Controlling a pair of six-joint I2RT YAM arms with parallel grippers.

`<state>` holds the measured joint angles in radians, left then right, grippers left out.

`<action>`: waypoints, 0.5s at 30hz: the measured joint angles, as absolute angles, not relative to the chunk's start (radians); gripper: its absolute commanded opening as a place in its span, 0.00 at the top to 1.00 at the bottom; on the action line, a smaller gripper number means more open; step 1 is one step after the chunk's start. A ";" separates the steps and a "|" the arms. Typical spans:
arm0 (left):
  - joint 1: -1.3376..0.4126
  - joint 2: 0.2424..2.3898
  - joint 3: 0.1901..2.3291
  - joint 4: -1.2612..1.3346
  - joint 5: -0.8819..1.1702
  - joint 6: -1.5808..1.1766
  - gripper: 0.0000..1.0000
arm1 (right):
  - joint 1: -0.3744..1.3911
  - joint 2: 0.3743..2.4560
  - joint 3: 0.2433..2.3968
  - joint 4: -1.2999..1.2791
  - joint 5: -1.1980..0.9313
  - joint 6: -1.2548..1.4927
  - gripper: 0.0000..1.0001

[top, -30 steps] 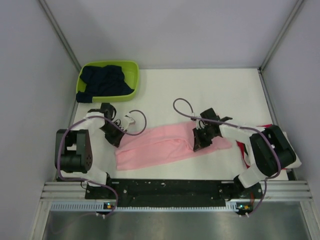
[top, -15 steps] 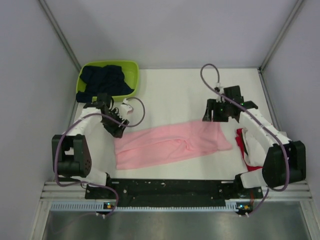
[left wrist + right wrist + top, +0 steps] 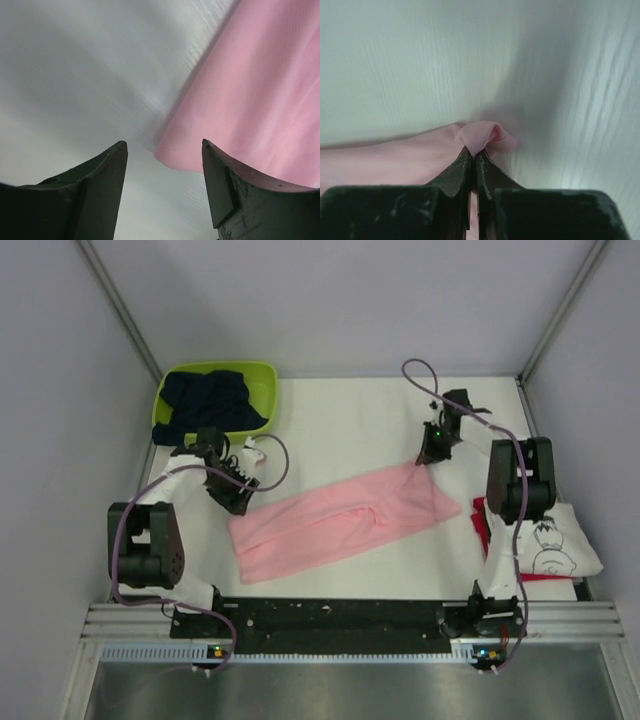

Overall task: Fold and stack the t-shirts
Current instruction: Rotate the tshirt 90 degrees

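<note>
The light pink t-shirt (image 3: 340, 515) lies folded into a long band, slanting across the table's middle. My right gripper (image 3: 428, 457) is at its far right corner and shut on a bunched fold of pink cloth (image 3: 481, 134), with the fingertips pressed together (image 3: 472, 150). My left gripper (image 3: 240, 504) is at the band's left end, open (image 3: 164, 145). The pink corner (image 3: 250, 100) lies just ahead of its tips, and nothing is between them. A navy t-shirt (image 3: 205, 400) fills the basket. The white t-shirt with line drawing (image 3: 555, 540) lies on a red one (image 3: 484, 525) at the right.
The lime-green basket (image 3: 262, 371) stands at the far left corner of the white table (image 3: 340, 420). Grey walls close in the left, back and right. The folded white and red pile sits close to the right arm's base.
My left gripper opened and let go of the pink shirt's left end. My right gripper moved from the shirt's middle to its far right corner, shut on it, and pulled that end away from me.
</note>
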<state>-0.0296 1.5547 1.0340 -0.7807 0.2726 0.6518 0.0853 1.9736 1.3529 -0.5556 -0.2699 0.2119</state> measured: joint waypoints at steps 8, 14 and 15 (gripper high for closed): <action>-0.113 1.551 0.979 -0.776 0.271 0.606 0.32 | 0.118 2.548 2.243 -0.576 -0.429 0.299 0.40; -0.206 1.552 0.951 -0.756 0.268 0.588 0.30 | 0.157 2.590 2.363 -0.572 -0.419 0.321 0.27; -0.209 1.554 0.951 -0.755 0.267 0.588 0.32 | 0.156 2.543 2.297 -0.575 -0.396 0.311 0.27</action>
<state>-0.2092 1.5543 0.9512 -0.7551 0.2672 0.5877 0.1562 2.5431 2.2967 -0.5751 -0.3962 0.3111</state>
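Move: The right hand, shut on the far right corner of the folded pink t-shirt, has the bare table near the far edge about 20 cm ahead and 9 cm to its left. The t-shirt's middle lies 17 cm back and 21 cm left of this hand; the white t-shirt is roughly 20 cm back and 28 cm right. Open, the left hand hovers about 4 cm above the pink t-shirt's far left corner, with the green bin some 32 cm ahead and 11 cm left. Forward in one fast sweep, the right hand hauls the pinched corner some 20 cm towards the table's far edge, bearing left and rising a little, its fingers tilting outward; there it opens wide, lets go and eases back slightly. The left hand, still open, drifts about 5 cm to the right, a little back and down, keeping over the t-shirt's left corner. ##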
